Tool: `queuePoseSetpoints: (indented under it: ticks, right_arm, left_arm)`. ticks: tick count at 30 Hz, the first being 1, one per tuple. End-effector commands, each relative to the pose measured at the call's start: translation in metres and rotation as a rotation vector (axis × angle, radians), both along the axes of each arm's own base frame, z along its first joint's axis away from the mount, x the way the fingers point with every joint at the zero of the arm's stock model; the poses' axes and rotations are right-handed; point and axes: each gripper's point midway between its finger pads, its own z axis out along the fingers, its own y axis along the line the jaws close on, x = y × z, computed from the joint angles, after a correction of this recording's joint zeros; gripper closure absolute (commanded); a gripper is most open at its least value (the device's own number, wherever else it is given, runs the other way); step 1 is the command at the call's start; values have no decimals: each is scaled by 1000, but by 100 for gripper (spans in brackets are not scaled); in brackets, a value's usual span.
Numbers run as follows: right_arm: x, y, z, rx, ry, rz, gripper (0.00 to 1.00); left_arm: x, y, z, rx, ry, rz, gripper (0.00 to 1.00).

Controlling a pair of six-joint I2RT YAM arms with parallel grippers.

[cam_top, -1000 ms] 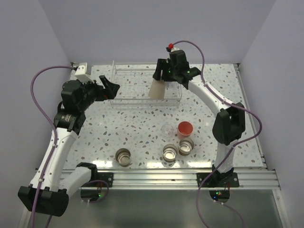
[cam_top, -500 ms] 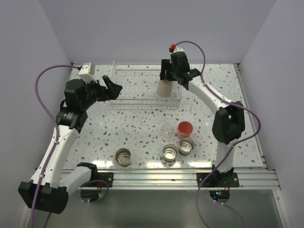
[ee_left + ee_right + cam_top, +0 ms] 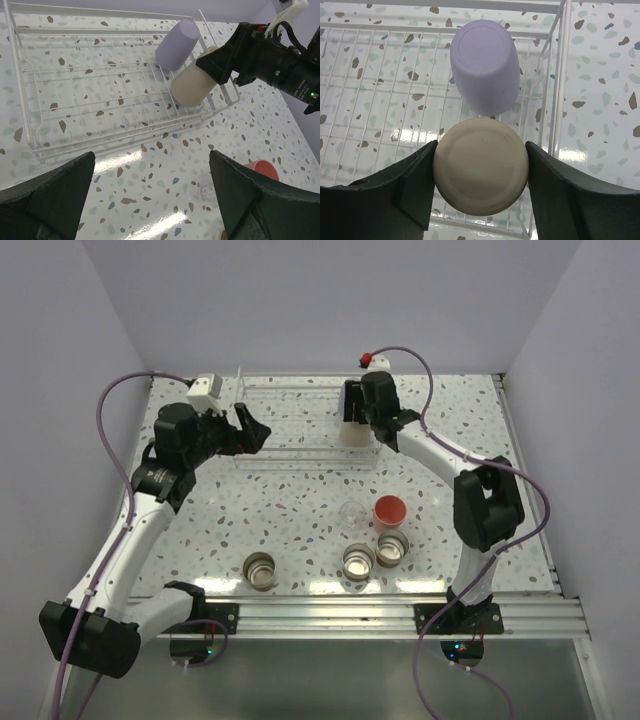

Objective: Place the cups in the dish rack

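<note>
The wire dish rack [image 3: 300, 445] stands at the back of the table. A lavender cup [image 3: 177, 44] [image 3: 485, 70] lies at its right end. My right gripper [image 3: 352, 420] [image 3: 481, 175] is shut on the beige cup [image 3: 481, 172] [image 3: 192, 85], base toward the camera, just in front of the lavender one and over the rack [image 3: 559, 75]. My left gripper [image 3: 250, 430] [image 3: 152, 190] hangs open and holds nothing by the rack's left front [image 3: 90, 85]. On the table are a red-pink cup [image 3: 390, 510], a clear cup [image 3: 351, 512] and three silvery cups [image 3: 261, 569] [image 3: 359, 561] [image 3: 392, 549].
The rack's thin right rail runs close beside the beige cup. The loose cups cluster in the near middle of the speckled table, with walls on three sides.
My right gripper has carried the beige cup right and down into the rack's right end beside the lavender cup. The left arm has swung right, toward the rack.
</note>
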Motion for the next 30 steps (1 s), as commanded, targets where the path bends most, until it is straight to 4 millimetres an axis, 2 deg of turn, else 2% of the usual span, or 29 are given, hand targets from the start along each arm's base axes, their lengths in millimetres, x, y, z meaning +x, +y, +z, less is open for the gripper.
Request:
queuePoseSetpoints:
  ticks: [1,2,3,4,6,7,8,10,12,14,17,19,20,21,24,25,26,28,30]
  right_arm:
    - [-12,-9,5,-32,-11,-13,100]
    - [-15,-9,3,-41,-5,-7,100]
    - [-18,-9,4,-42,-8,-5,94]
    - [-22,-11,4,-46,-10,-6,77]
    - [-25,-12,6,-54,-18,1,50]
    - [-26,-14,6,-57,-19,0,31]
    - [-28,-16,5,-71,-11,1,24]
    - [-28,-16,8,-80,-8,7,16]
    - [-30,-18,8,-92,4,9,2]
    - [-33,-19,12,-91,4,13,2]
    - [-39,-20,28,-77,-14,15,2]
    - [-43,-23,52,-57,-53,10,2]
    - [-47,-25,60,-52,-56,7,2]
    - [-50,-25,78,-32,-85,6,2]
    - [-60,-26,102,6,-93,13,2]
    - [-67,-26,119,32,-115,20,2]
    - [-74,-26,123,48,-110,24,2]
    - [-87,-29,145,88,-142,31,2]
    - [-97,-31,154,116,-150,37,2]
  left_arm:
    - [2,-1,19,25,-54,-3,0]
    - [2,-1,17,28,-49,-6,0]
    - [2,-1,16,28,-49,-4,0]
    - [3,-1,15,29,-46,-4,0]
    - [3,-1,15,31,-47,-2,0]
    - [3,0,14,31,-45,2,0]
    - [3,0,15,31,-48,5,0]
    - [3,1,12,34,-42,7,0]
    - [4,1,8,36,-35,9,0]
    - [4,0,6,33,-22,9,0]
    - [4,0,1,37,8,11,0]
    - [4,3,-3,53,30,25,0]
    - [3,10,-15,81,76,51,0]
    - [3,13,-19,105,94,63,0]
    - [-8,31,-49,193,222,121,2]
    - [-11,32,-55,214,250,119,3]
    - [-21,36,-68,248,313,120,4]
    - [-36,33,-85,294,385,96,4]
    - [-59,32,-106,344,492,70,4]
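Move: Over the right end of the dish rack, the right hand still grips the upturned beige cup; the cup's spot is about 3 cm back, 1 cm to the right and some 6 cm below. The upturned purple cup stands roughly 6 cm ahead and 2 cm to the left, the middle of the rack's right end wall about 5 cm to the right and 2 cm ahead. From the left hand, the spot lies around 14 cm ahead, 21 cm right and 17 cm lower. Drawing the beige cup back about 2 cm, away from the purple cup and barely sinking, the right hand then spreads its fingers wide and lets go, eases back and rises clear by some 11 cm, drifting slightly right. Late on, the empty left hand, still open, drops about 8 cm towards the table in front of the rack, edging left and back as its fingers tip down some 20 degrees. ##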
